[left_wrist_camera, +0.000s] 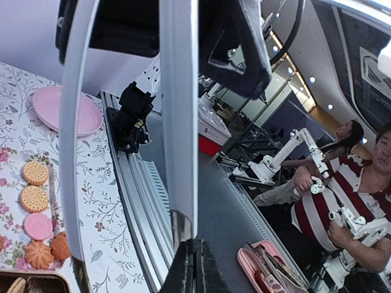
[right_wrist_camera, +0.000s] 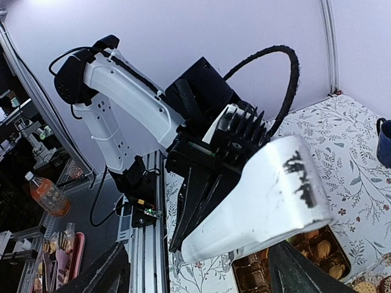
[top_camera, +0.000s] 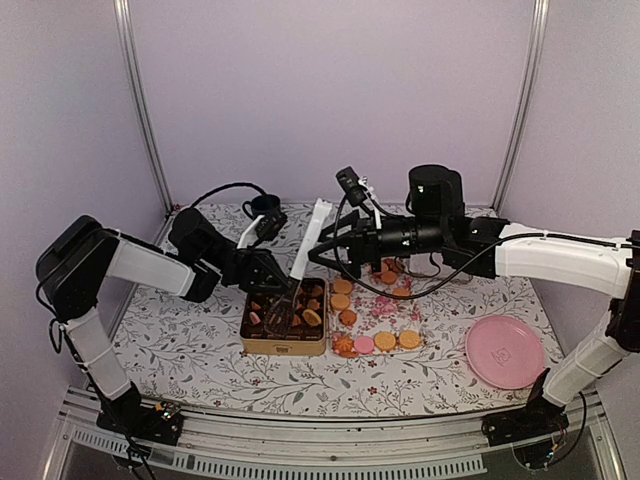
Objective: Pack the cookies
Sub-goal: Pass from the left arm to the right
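Several round cookies [top_camera: 385,341] lie loose on the table right of a gold tin [top_camera: 250,345], mostly orange with one pink. More cookies [top_camera: 312,317] fill the tin. My left gripper [top_camera: 268,268] is shut on the metal arm [left_wrist_camera: 183,122] of a pair of tongs, whose tips reach down into the tin. In the left wrist view the jaws [left_wrist_camera: 195,247] are pressed together on that arm. The tongs' white handle end [right_wrist_camera: 263,195] points up. My right gripper [top_camera: 320,252] stands open around the handle [top_camera: 312,235], its fingers [right_wrist_camera: 101,274] wide apart and clear of it.
A pink plate [top_camera: 505,352] lies at the near right, also in the left wrist view as the pink plate [left_wrist_camera: 64,110]. A dark mug [top_camera: 262,205] stands at the back. Both arms crowd over the tin. The table's metal rail [left_wrist_camera: 131,183] runs along the near edge.
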`<state>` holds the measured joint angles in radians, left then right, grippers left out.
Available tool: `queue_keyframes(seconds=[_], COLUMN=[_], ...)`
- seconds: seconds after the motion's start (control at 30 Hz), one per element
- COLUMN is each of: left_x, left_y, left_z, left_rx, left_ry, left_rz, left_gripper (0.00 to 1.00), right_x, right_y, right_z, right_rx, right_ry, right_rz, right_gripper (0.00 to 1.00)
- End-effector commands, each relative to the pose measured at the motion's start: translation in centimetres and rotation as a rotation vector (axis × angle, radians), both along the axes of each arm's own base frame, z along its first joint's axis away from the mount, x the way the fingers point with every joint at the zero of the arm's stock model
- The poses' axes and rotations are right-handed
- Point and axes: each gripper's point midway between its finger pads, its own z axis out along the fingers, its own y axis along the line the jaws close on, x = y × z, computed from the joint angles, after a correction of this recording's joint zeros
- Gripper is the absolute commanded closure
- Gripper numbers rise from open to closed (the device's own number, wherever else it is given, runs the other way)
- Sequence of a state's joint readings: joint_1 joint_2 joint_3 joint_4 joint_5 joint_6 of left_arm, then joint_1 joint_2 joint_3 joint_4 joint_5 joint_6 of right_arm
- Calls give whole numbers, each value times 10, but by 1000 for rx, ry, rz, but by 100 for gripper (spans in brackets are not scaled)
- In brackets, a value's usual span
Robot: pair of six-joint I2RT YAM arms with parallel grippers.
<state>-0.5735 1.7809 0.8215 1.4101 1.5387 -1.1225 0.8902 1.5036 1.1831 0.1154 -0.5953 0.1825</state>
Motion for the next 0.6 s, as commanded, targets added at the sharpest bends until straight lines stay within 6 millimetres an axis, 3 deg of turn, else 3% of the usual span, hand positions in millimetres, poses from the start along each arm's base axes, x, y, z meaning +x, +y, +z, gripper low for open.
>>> queue_keyframes(seconds=[0.0,0.07,0.1,0.17,0.3,0.57], left_x=[11,31,53,66,64,31], left_y=[3,-6,-16,-26,-10,-4], left_z=[19,21,21,5,15,19], left_rx=[-33,-8,36,164,161,142], left_ry=[-34,-18,-37,-172,-188,-219], left_rz=[58,135,237,306,302,224], left_gripper=[100,100,100,100,100,100], right_x=[-7,-7,-6,-2,-1,8], right_y=[9,9,7,3,-1,-16], right_z=[-8,-10,-10,-8,-3,6], right_rx=[6,12,18,29,50,75], right_ry=[2,14,16,20,18,-5], right_rz=[79,91,90,78,69,3], right_gripper=[22,23,23,23,22,17])
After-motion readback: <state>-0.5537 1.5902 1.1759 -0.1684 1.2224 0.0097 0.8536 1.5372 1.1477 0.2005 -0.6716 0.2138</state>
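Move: The left hand grips the white-handled tongs near their metal end, and the open right gripper that is to take them waits about 8 cm to its right, 4 cm ahead and 6 cm above. The cookie box lies some 9 cm ahead of the left hand and about 22 cm below. From the right hand the middle of the tongs' handle is about 4 cm left, 1 cm ahead and 2 cm above; the flowered cookie mat lies some 5 cm ahead, 14 cm right and 29 cm below. Keeping its shut grip on the tongs, the left hand brings them closer to the right gripper, sweeping nearly 7 cm forward while rising about 4.5 cm and edging right, then sinking some 2.5 cm and easing slightly back, as its fingers swing roughly 15 degrees counter-clockwise to point more squarely right. The right hand holds its open fingers almost in place, only settling about 1 cm lower, and does not close; no touch on the handle can be made out. ##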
